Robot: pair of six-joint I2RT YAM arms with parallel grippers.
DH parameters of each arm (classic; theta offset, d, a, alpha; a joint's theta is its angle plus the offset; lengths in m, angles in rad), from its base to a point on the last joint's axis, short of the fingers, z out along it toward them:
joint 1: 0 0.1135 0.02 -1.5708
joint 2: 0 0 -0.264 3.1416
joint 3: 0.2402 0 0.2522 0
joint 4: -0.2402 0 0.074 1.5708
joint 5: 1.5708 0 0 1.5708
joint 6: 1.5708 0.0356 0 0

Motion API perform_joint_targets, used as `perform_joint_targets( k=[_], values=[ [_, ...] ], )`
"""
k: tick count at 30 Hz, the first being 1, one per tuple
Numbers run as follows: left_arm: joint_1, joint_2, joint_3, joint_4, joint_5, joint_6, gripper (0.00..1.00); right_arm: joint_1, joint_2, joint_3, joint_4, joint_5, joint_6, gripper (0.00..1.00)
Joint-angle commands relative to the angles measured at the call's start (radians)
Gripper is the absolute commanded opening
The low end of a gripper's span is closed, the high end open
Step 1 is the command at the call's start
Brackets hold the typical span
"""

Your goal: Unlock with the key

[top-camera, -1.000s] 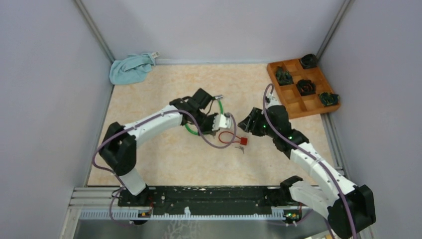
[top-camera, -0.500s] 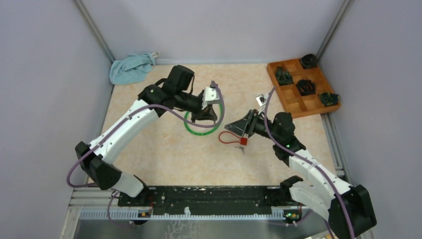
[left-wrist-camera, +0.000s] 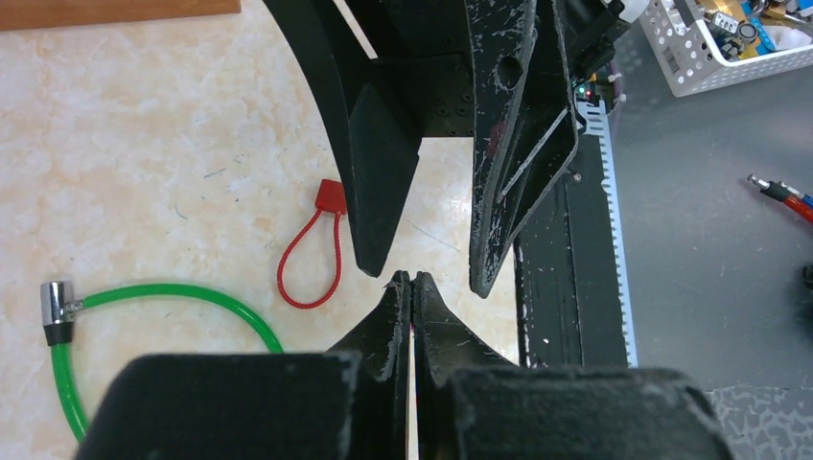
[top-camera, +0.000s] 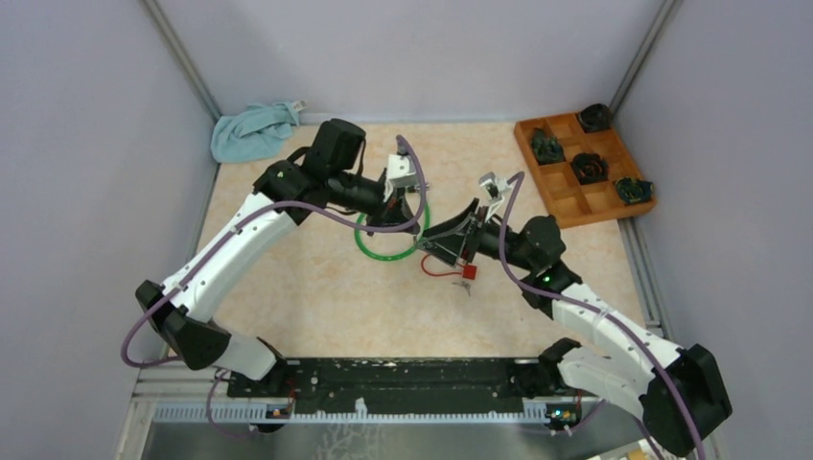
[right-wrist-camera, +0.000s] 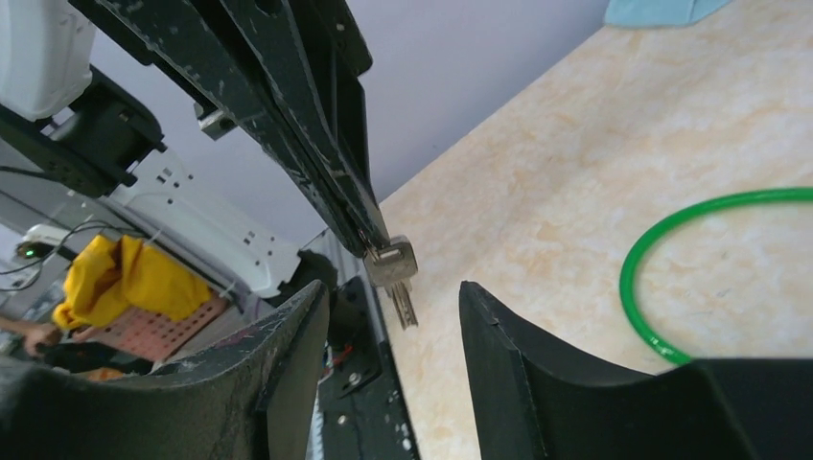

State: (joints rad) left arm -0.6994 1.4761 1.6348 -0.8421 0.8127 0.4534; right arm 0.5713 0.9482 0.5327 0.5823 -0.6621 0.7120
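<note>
My left gripper (top-camera: 412, 222) (left-wrist-camera: 411, 278) is shut on a silver key (right-wrist-camera: 393, 264), pinching its head so the blade hangs down. In the left wrist view the key itself is hidden behind the closed fingers. My right gripper (top-camera: 436, 244) (right-wrist-camera: 393, 292) is open, and its two fingers (left-wrist-camera: 383, 192) stand on either side of the key without touching it. Under both grippers a green cable lock (top-camera: 383, 251) (right-wrist-camera: 671, 278) lies on the table, its silver lock head (left-wrist-camera: 56, 309) at one end. A red cord loop with a red tag (top-camera: 462, 271) (left-wrist-camera: 312, 259) lies beside the cable.
A wooden compartment tray (top-camera: 575, 206) holding dark objects sits at the back right. A blue cloth (top-camera: 251, 129) is bunched in the back left corner. Grey walls close in the sides, and a black rail (top-camera: 403, 374) runs along the near edge.
My left arm rose from the cable and swung back with its gripper shut. My right gripper turned and moved up to the left gripper's tips, so its open jaws now flank the key.
</note>
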Motion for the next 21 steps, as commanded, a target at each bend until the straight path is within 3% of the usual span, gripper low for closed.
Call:
perform_joint_targets(
  k=[1,12,15,17,21],
  values=[
    [0.005,-0.033,-0.018,0.052,-0.017,-0.061,0.0,0.033,-0.032,0.067,-0.005,0.129,-0.119,0.52],
    [0.005,-0.032,-0.023,0.111,-0.065,-0.137,0.0,0.123,-0.016,0.13,-0.117,0.291,-0.279,0.52],
    [0.005,-0.032,-0.028,0.12,-0.082,-0.15,0.0,0.149,-0.01,0.15,-0.132,0.346,-0.315,0.48],
    [0.005,-0.033,-0.03,0.125,-0.087,-0.156,0.0,0.174,-0.002,0.175,-0.153,0.393,-0.35,0.42],
    [0.005,-0.033,-0.031,0.129,-0.092,-0.17,0.0,0.203,0.02,0.215,-0.185,0.44,-0.388,0.12]
  ],
)
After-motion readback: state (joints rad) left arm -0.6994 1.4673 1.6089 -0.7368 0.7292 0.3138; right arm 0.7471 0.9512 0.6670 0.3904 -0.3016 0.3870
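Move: The right hand, half open with its fingers pointing left, has the key, held in the left fingertips, some 3 cm to its left, about 2 cm ahead and 1 cm above. From the left hand the key is about 1 cm right and 1 cm below. On the table, some 27 cm below the right hand, the red padlock lies roughly 8 cm ahead and 8 cm right, and the green cable lock's loop about 19 cm ahead and 7 cm left. Forward, then also left and upward, the right hand eases about 3 cm in all onto the key, swinging roughly 20 degrees, partly clockwise. Near the end its fingers close from half open to about a quarter, one on each side of the key. The left hand keeps its shut grip on the key, drifting nearly 2 cm forward and turning slightly counter-clockwise. ##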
